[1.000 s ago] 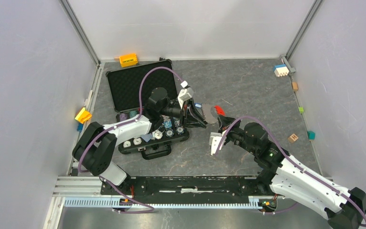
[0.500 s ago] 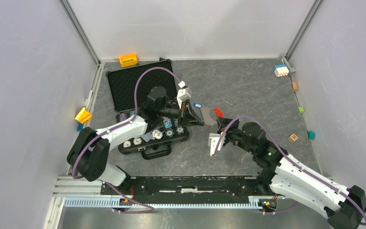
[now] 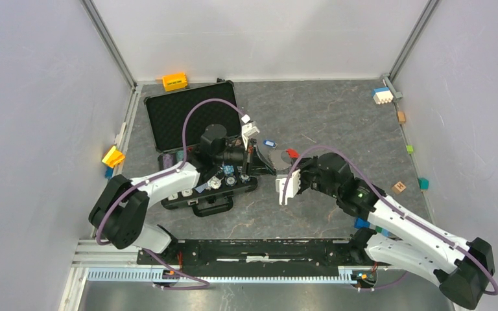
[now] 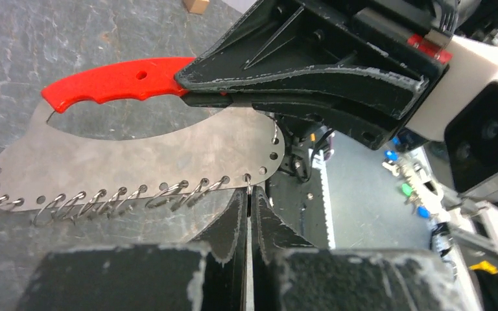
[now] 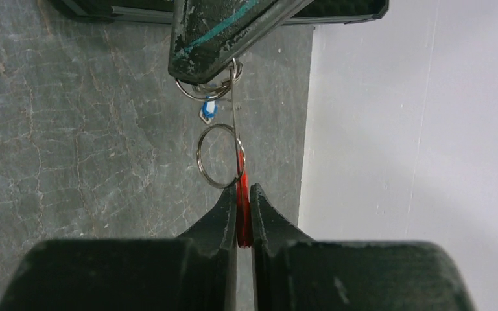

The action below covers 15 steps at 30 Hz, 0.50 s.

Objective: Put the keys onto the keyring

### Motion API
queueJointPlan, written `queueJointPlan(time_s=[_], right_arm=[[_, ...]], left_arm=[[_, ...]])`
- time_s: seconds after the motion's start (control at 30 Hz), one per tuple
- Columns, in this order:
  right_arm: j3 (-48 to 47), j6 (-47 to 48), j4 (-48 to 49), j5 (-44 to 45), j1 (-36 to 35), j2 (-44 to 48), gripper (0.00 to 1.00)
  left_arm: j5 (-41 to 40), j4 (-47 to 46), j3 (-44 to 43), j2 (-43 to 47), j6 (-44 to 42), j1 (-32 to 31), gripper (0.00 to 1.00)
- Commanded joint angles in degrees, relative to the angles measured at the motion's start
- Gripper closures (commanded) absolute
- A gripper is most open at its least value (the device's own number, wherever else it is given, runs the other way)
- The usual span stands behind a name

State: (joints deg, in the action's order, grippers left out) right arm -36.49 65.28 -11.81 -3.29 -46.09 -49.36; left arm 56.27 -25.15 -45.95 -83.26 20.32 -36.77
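The keyring [image 4: 136, 152] is a flat grey metal plate with a red strip [image 4: 113, 81] and a row of small wire rings along its curved edge. It hangs between both grippers near the table's middle [image 3: 279, 159]. My left gripper [image 4: 249, 197] is shut on the end ring of that row. From the other side my right gripper [image 5: 244, 191] is shut on the red strip [image 5: 242, 194]. A larger loose ring [image 5: 219, 155] dangles there. One key with a blue head [image 3: 270, 142] lies on the table just behind; the right wrist view shows that key [image 5: 209, 110] too.
An open black case [image 3: 191, 116] with a tray of watches sits under the left arm. An orange block [image 3: 174, 81], a yellow block [image 3: 113, 156], a white and blue block [image 3: 382, 95] and a wooden cube [image 3: 399, 187] lie near the walls.
The left gripper has closed on a ring and hardly moved. The right arm has shifted slightly left with the red strip.
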Motion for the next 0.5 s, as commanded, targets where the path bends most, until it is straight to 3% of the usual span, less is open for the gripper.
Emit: queueJointPlan(time_s=[0.0,0.1,0.2,0.33,0.47], right_arm=[[-4.4,-0.1,0.5,-3.1,-0.3,-2.1,0.85],[-5.6,-1.0,-0.1,-3.6,0.5,-3.1,0.70],[-6.8,-1.6,-0.7,-4.7,1.7,-3.9,0.47],[-7.1,-1.9,-1.2,-6.8,2.8,-4.0,0.37],[-7.3,-2.1,-2.6,-9.1,3.3,-3.2,0.34]], left_arm=[[-4.2,-15.3,3.0,1.2,18.9,-2.4,0.98],[-8.4,-17.1,3.5,2.8,26.9,-2.5,0.98],[-10.9,-13.4,2.5,3.5,32.2,-2.5,0.98],[-12.7,-6.0,0.8,3.0,37.4,-2.5,0.98],[-11.9,-3.0,-0.8,1.8,40.7,-2.5,0.98]])
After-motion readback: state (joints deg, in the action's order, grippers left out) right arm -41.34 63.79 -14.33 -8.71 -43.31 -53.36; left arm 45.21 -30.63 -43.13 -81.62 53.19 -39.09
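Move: The right fingertips still pinch the back part of the red handle, whose middle is about 4 cm ahead of them; the blue tag is on the table about 5 cm ahead, 7 cm left and 17 cm below. The left fingertips still pinch a small ring at the near end of the ringed plate. From them, the plate's middle is about 5 cm ahead and 2 cm right, nearly level; the chip tray's middle is level fore and aft, some 24 cm left and 16 cm below. The right hand lets go of the red handle, spreading its nearly shut fingers to about two-thirds open while it eases only about 1 cm forward and left, dipping slightly before it rises. The left hand keeps its pinch on the ring at the plate's near end and rolls about 30 degrees so that its forward side turns down, shifting about 1 cm to the right and then lifting some 2 cm with the plate's weight now its own. ##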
